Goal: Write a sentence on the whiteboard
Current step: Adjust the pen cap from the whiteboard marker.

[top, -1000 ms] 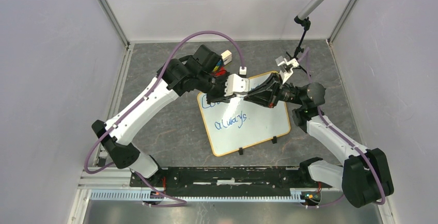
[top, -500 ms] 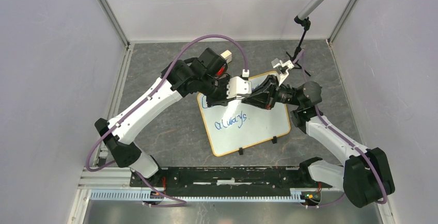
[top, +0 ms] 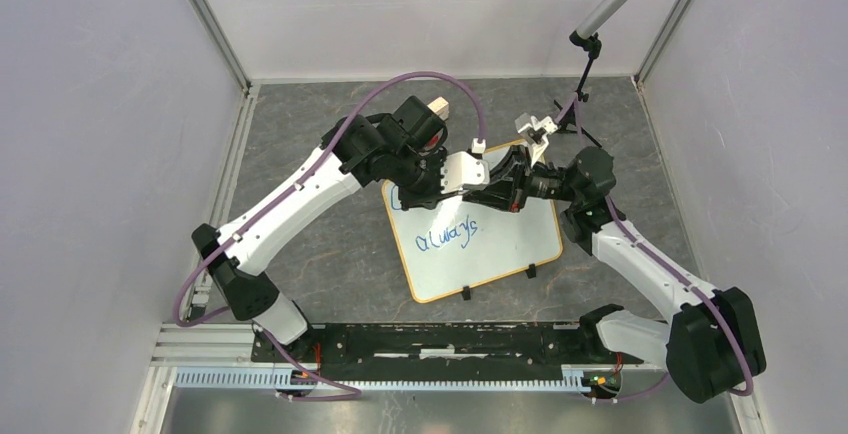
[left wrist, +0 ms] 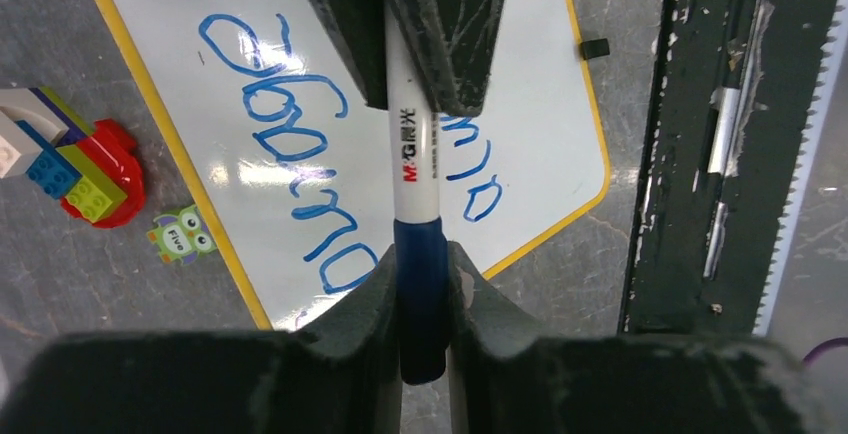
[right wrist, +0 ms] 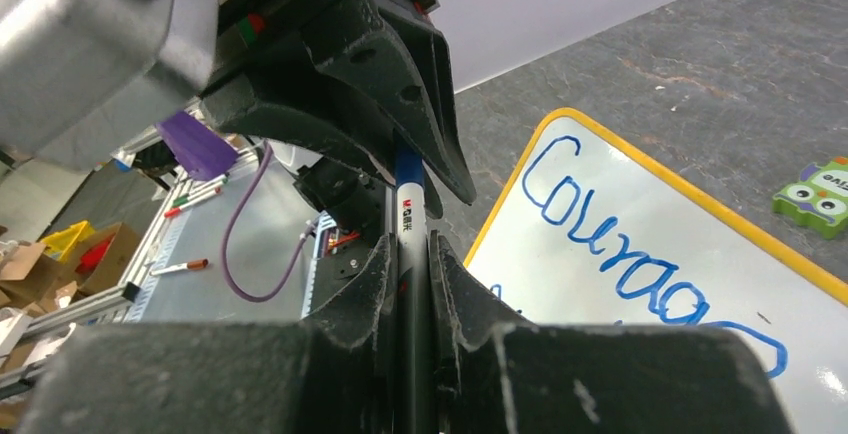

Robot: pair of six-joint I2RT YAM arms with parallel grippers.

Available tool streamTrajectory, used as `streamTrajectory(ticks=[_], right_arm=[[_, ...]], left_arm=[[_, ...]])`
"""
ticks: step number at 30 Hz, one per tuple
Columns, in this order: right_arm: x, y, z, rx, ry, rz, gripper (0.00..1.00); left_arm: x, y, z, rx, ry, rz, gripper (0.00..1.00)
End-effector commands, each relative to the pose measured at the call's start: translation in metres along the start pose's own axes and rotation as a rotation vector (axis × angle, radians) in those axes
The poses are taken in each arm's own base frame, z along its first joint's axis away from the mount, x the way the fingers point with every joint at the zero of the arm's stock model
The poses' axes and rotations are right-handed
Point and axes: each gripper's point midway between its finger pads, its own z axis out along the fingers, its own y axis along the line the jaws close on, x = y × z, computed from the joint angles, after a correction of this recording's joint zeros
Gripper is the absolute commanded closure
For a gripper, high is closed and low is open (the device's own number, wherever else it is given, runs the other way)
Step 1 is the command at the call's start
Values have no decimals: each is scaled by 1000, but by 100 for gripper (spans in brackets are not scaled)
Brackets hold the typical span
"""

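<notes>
The whiteboard [top: 500, 244] lies flat on the grey table, and the sentence [top: 447, 237] is on it in blue. The left wrist view shows its upper word [left wrist: 290, 144] in full. A white marker [left wrist: 412, 154] with a blue end hangs above the board's far part, held from both sides. My left gripper [left wrist: 420, 264] is shut on the blue end. My right gripper [right wrist: 410, 254] is shut on the barrel, facing the left one. In the top view the two grippers [top: 478, 182] [top: 503, 186] meet tip to tip and hide the marker and part of the upper word.
A heap of coloured bricks [left wrist: 75, 169] and an owl figure [left wrist: 182, 236] lie just beyond the board's far edge. A microphone stand [top: 580, 84] rises at the back right. Two black clips [top: 466, 293] sit on the board's near edge, and a black rail [top: 440, 344] runs along the table's near edge.
The right gripper has moved left a little. Both arms have shifted slightly. Both grips on the marker are unchanged.
</notes>
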Motion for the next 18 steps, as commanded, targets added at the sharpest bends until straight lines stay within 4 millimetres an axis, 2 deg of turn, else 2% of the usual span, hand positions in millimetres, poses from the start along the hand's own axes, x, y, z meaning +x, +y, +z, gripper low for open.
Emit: streamTrajectory(ticks=[1,5,8,12,18], right_arm=[[5,-30,2,142,80,-73,100],[12,-46,-6,234,132,-99,100],[14,-43,-5,221,136,-84,100],[14,-32,0,166,138,-77,100],[19,-17,8,100,150,-54,100]], left_arm=[[-48,-1,-5,-37,-209,100,69],[-19,2,-17,-82,-162,84,50],[-13,-1,-20,-89,-153,98,40],[-19,-1,-20,-81,-175,84,37],[-31,6,-11,-77,-204,76,38]])
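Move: Between the left fingers, practically at the hand point, sits the pen cap on its marker; from the right hand, which grips the marker body, the cap lies about 7 cm to the left, roughly level fore and aft and 1 cm higher. The middle of the whiteboard is some 22 cm below the left hand and about 4 cm to its right, neither ahead nor back. The green owl block stands around 13 cm ahead and 11 cm left of the left hand, also on the table. Opening wide, the left fingers let go of the pen cap while that hand dips slightly, then rises to about 1 cm above where it began. The right hand keeps its grip on the marker and carries it down about 4 cm towards the whiteboard, with a smaller shift forward, tipping its fingers and the cap end downward by roughly 10 degrees. ##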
